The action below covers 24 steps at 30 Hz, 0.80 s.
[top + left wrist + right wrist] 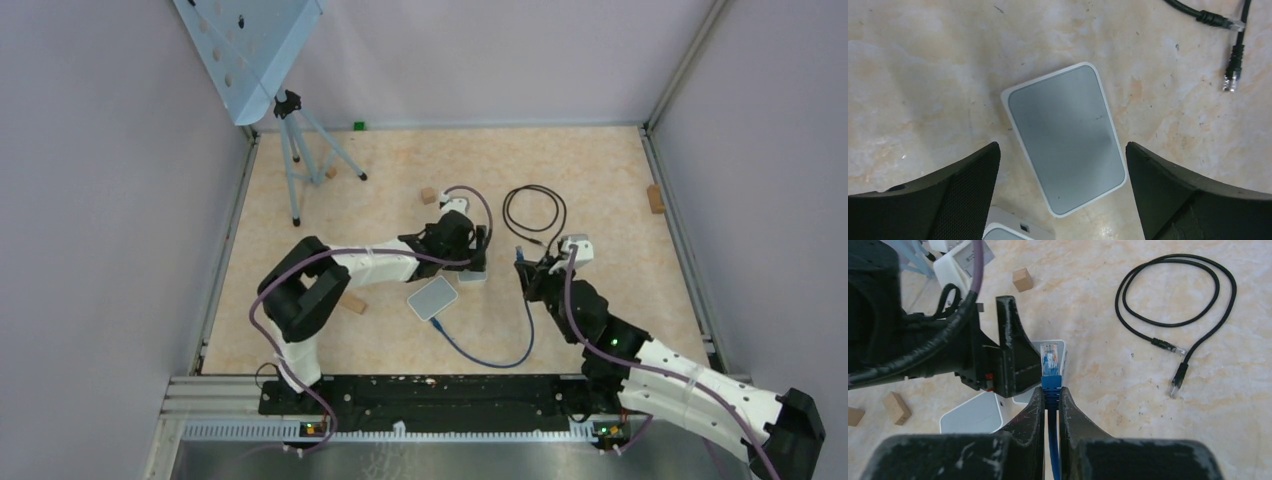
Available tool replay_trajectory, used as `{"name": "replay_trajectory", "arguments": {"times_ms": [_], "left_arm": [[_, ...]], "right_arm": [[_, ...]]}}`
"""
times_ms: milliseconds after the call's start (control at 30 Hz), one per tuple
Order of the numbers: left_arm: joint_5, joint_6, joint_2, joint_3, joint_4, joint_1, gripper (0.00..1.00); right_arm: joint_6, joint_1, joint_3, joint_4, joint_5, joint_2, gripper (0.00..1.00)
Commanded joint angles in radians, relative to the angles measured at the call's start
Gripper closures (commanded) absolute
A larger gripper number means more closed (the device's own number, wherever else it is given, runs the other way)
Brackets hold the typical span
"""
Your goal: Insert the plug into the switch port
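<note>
A grey-topped white switch point(1065, 137) lies flat between the wide-open fingers of my left gripper point(1062, 145), which hovers above it without touching. In the top view this switch point(473, 275) is mostly hidden under the left gripper point(468, 248). My right gripper point(1050, 390) is shut on the blue boot of the plug point(1049, 357), whose clear tip points to the back, just right of the left gripper's finger point(1010, 350). From above, the right gripper point(528, 272) sits right of the switch. The switch port is not visible.
A second grey-topped box point(432, 298) lies beside the switch, with the blue cable point(495, 360) running to it. A black cable point(535, 212) is coiled behind. Wooden blocks point(428, 195) point(655, 198) point(352, 303) are scattered; a tripod point(300, 160) stands back left.
</note>
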Motion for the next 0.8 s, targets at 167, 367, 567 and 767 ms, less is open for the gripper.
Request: {"name": "replay_trajectory", "arguments": {"times_ms": [167,367,567,767], "left_arm": [[-0.153,0.031,0.147,0.167,-0.145,-0.059,0.01],[-0.202,0.026,0.238,0.244,-0.255,-0.098,0.07],[-0.178,0.156,0.218,0.177,-0.202,-0.098,0.29],[-0.036,0.402,0.110,0.013,-0.088,-0.089,0.40]], "right_arm": [[0.066,-0.003,0.010,-0.106,0.022,-0.113,1.00],[0.067,-0.002,0.001,-0.116,0.024,-0.132,1.00],[0.045,-0.001,0.005,-0.116,-0.007,-0.133,1.00],[-0.075,-0.003,-0.006,-0.101,-0.108,-0.150,1.00]]}}
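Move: The uncabled switch box lies just under the open left gripper, about 4 cm below, 1 cm ahead and 2 cm to its right. From the left gripper, the box with the blue cable in it is some 7 cm back and 6 cm to the left; the black cable's plugs are about 4 cm ahead and 18 cm to the right. From the right hand, the uncabled box is about 9 cm ahead, 9 cm to the left and 15 cm below. Bring the left gripper down about 3 cm and some 2 cm to the right over the uncabled switch box, rolling the wrist some 15 degrees so that its left side rises. Then close the fingers on the box's two long sides and, once gripped, start a slight clockwise turn. Keep the blue plug pinched in the right hand, easing it only about 1 cm back and right. ##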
